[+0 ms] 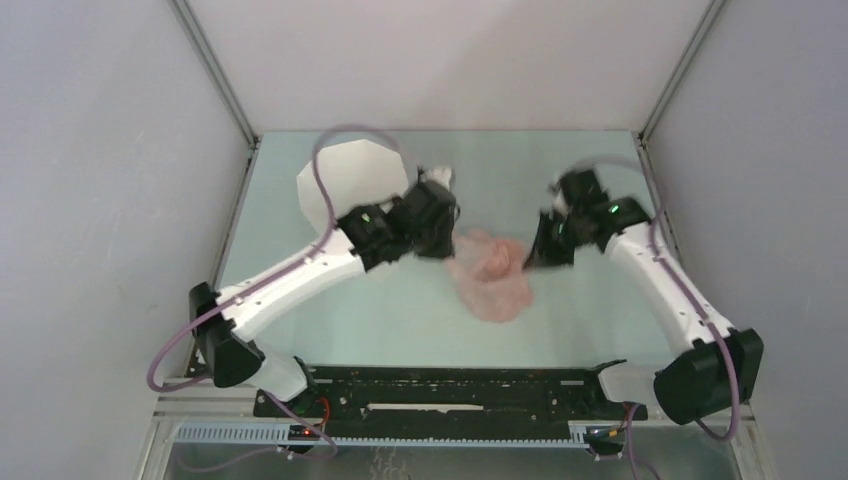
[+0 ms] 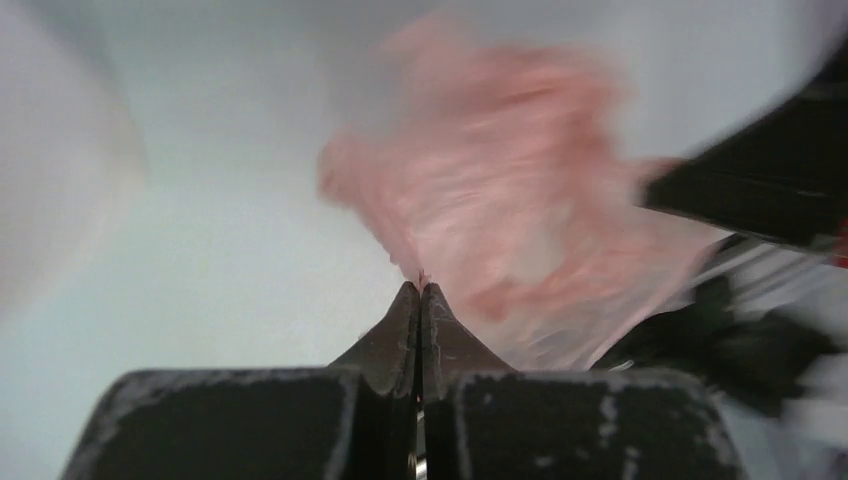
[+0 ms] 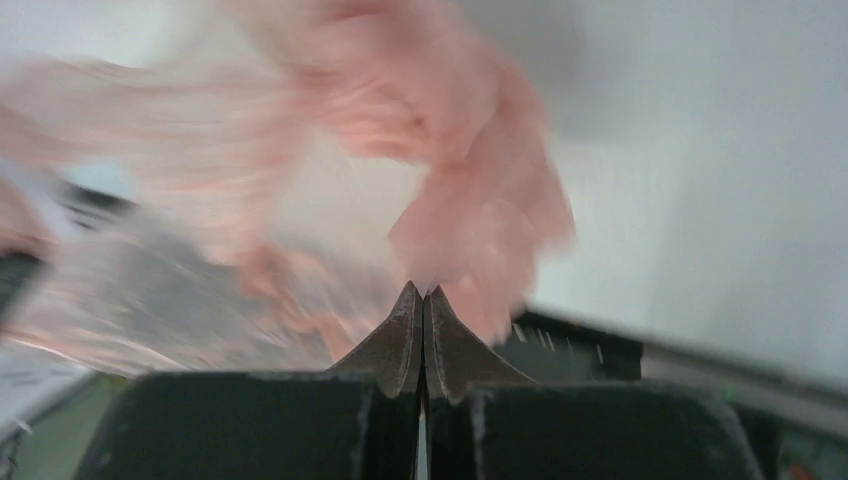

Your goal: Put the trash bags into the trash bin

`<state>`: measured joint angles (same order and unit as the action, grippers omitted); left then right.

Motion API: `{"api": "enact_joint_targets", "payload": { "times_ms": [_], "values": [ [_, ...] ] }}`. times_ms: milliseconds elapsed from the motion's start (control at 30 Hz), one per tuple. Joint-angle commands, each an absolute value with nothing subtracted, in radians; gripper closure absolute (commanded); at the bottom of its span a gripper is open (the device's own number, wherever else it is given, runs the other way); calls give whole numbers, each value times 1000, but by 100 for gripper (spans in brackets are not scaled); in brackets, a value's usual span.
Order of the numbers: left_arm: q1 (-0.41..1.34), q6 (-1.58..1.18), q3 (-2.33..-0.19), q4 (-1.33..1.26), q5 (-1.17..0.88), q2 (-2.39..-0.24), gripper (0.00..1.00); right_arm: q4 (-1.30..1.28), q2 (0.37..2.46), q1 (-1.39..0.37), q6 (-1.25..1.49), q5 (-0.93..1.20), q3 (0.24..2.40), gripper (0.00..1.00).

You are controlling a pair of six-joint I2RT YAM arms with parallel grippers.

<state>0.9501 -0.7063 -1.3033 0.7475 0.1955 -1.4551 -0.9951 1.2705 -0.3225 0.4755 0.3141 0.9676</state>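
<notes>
The pale-pink trash bag [image 1: 491, 272] hangs crumpled at the table's middle, held between my two grippers. My left gripper [image 1: 447, 240] is shut on the bag's left edge; in the left wrist view the film [image 2: 500, 200] runs up from my pinched gripper [image 2: 420, 287]. My right gripper [image 1: 532, 258] is shut on the bag's right edge; in the right wrist view the film [image 3: 440, 150] spreads from my closed gripper [image 3: 420, 290]. The white faceted trash bin [image 1: 345, 180] stands at the back left, behind my left arm, partly hidden by it.
Grey enclosure walls stand on both sides and at the back. A black rail [image 1: 450, 390] runs along the near edge between the arm bases. My right arm shows dark at the right of the left wrist view [image 2: 760, 190].
</notes>
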Motion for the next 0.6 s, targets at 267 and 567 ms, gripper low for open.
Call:
{"api": "enact_joint_targets", "payload": {
  "times_ms": [267, 567],
  "values": [
    [1042, -433, -1862, 644, 519, -1330, 100, -903, 1073, -534, 333, -29, 1612, 95],
    [1054, -722, -1197, 586, 393, -1057, 100, -880, 985, -471, 446, 225, 962, 97]
  ]
}}
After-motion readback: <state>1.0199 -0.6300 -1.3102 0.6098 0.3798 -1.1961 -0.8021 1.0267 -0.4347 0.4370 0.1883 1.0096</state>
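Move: Both hands already grip the bag by its edges. From the left hand, the bag's middle lies about 8 cm to the right, 1 cm back and 6 cm below; from the right hand, it lies some 8 cm to the left, 1 cm back and 4 cm below. The bin stands about 15 cm to the left of the left hand and 12 cm ahead of it, its middle about 4 cm lower. With fingers shut on the bag's edges, both hands whip it straight up about 40 cm, their fingertips swinging forward and upward by some 60 degrees, while the right hand also arcs forward about 11 cm and comes back most of the way. Just past the halfway point both turn and drop fast, by roughly 30 cm, tipping partly back down but ending above where they began, with the bag still stretched between them beside the bin. ##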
